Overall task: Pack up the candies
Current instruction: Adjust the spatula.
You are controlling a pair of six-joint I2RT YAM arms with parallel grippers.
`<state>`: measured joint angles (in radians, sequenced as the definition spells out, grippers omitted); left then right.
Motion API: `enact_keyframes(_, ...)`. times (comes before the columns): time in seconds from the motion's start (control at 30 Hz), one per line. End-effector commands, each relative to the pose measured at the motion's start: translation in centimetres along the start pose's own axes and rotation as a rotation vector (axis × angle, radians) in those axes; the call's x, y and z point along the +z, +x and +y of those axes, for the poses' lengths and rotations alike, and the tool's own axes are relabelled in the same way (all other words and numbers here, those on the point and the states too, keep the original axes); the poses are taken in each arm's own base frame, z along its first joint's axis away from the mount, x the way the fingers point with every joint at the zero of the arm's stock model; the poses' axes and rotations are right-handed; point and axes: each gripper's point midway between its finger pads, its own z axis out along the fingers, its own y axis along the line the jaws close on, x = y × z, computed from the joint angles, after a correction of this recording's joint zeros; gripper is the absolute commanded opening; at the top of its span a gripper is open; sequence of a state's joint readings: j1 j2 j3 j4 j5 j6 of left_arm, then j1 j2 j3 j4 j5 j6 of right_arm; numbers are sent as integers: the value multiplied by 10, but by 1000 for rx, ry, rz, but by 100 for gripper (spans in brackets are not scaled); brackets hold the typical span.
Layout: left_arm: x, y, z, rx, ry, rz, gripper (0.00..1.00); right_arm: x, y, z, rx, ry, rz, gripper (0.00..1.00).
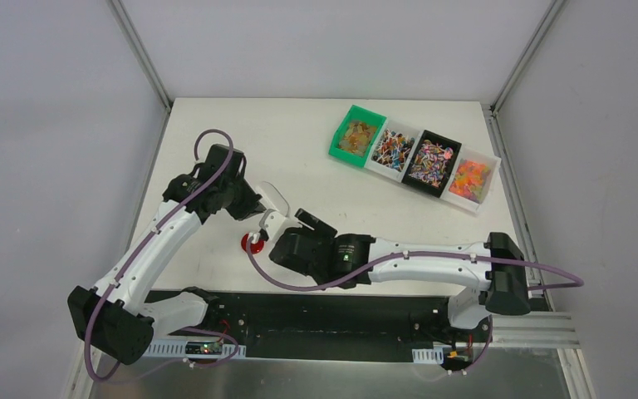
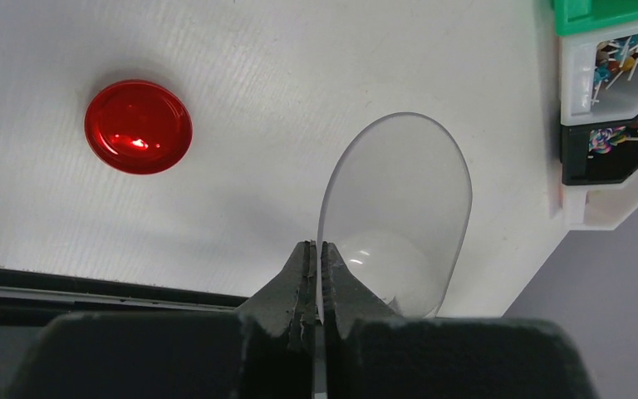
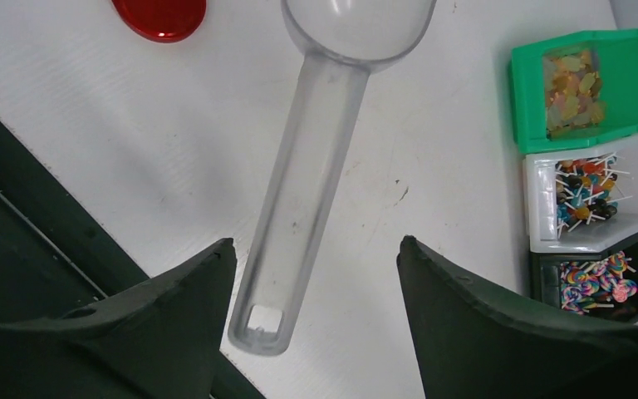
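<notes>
The candies (image 1: 432, 162) lie sorted in a row of bins at the far right of the table: amber ones in the green bin (image 3: 566, 83), and stick sweets in the white bin (image 3: 586, 187) and the black bin (image 3: 598, 278). My left gripper (image 2: 316, 245) is shut on the rim of the clear scoop (image 2: 399, 208), holding it above the table. The scoop's handle (image 3: 299, 191) runs down between the fingers of my right gripper (image 3: 314, 248). That gripper is open, and the handle sits nearer its left finger (image 3: 216, 266) without touching it. In the top view both grippers meet near the table's front middle.
A flat round red lid (image 1: 252, 243) lies on the table just left of the right gripper (image 1: 292, 231), near the front edge. A fourth bin with orange sweets (image 1: 472, 180) ends the row, close to the table's right edge. A black strip borders the table's near side.
</notes>
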<state>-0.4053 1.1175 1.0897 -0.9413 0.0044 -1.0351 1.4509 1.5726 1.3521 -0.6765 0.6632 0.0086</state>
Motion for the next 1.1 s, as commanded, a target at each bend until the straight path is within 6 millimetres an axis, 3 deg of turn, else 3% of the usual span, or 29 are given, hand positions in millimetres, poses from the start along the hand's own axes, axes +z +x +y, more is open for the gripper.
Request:
enact_keyframes(0.0,-7,8,-6,-51,16,47,0,2,-33,-13,3,62,-92,71)
enact_keyframes(0.23,-10,16,-6,-66,29,82,0,21,-22,-5,-48,97,-39,56)
enact_keyframes(0.3,-10,16,-6,-65,31,84,0,22,-22,-5,-41,106,-44,45)
enact_keyframes(0.43,-7,15,-3,-51,21,72,0,18,-22,-9,1,112,-76,18)
enact_keyframes(0.63,-6,8,-8,38,86,25,3,3,-23,-18,122,61,-141,6)
enact_keyframes(0.7,-7,7,-11,46,121,11,12,0,-20,-23,170,52,-144,5)
enact_keyframes(0.87,-9,6,-15,68,171,-7,61,-1,-6,-37,293,0,-122,2)
enact_keyframes(0.93,-11,4,-15,108,174,-22,70,-3,5,-47,353,-12,-83,1)
enact_keyframes(1.07,-13,-8,-10,184,154,-90,77,-10,27,-68,477,-35,-4,0)
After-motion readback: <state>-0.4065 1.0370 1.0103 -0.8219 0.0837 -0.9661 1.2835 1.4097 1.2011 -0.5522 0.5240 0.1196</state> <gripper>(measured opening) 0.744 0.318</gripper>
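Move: Just past the right hand's open fingers, about 3 cm ahead, 1 cm left and 2 cm lower, lies the spatula's handle. Its bowl is some 6 cm ahead and 5 cm left of that hand, and the red dish is about level with the hand, 12 cm to its left and 17 below. From the left hand, still pinching the rim, the bowl is 4 cm right, the handle 8 cm right, 4 back and 2 lower, and the dish 5 back, 5 left and 17 below. Easing forward and slightly left and down by about 3 cm, the right hand brings its open fingers around the spatula's handle and pinches it, while the left keeps the bowl's rim and drifts back a little. The left fingers then open wide as the right hand draws the spatula away, roughly 4 cm right with a slight rise, turning some 20 degrees so its left side lifts. ##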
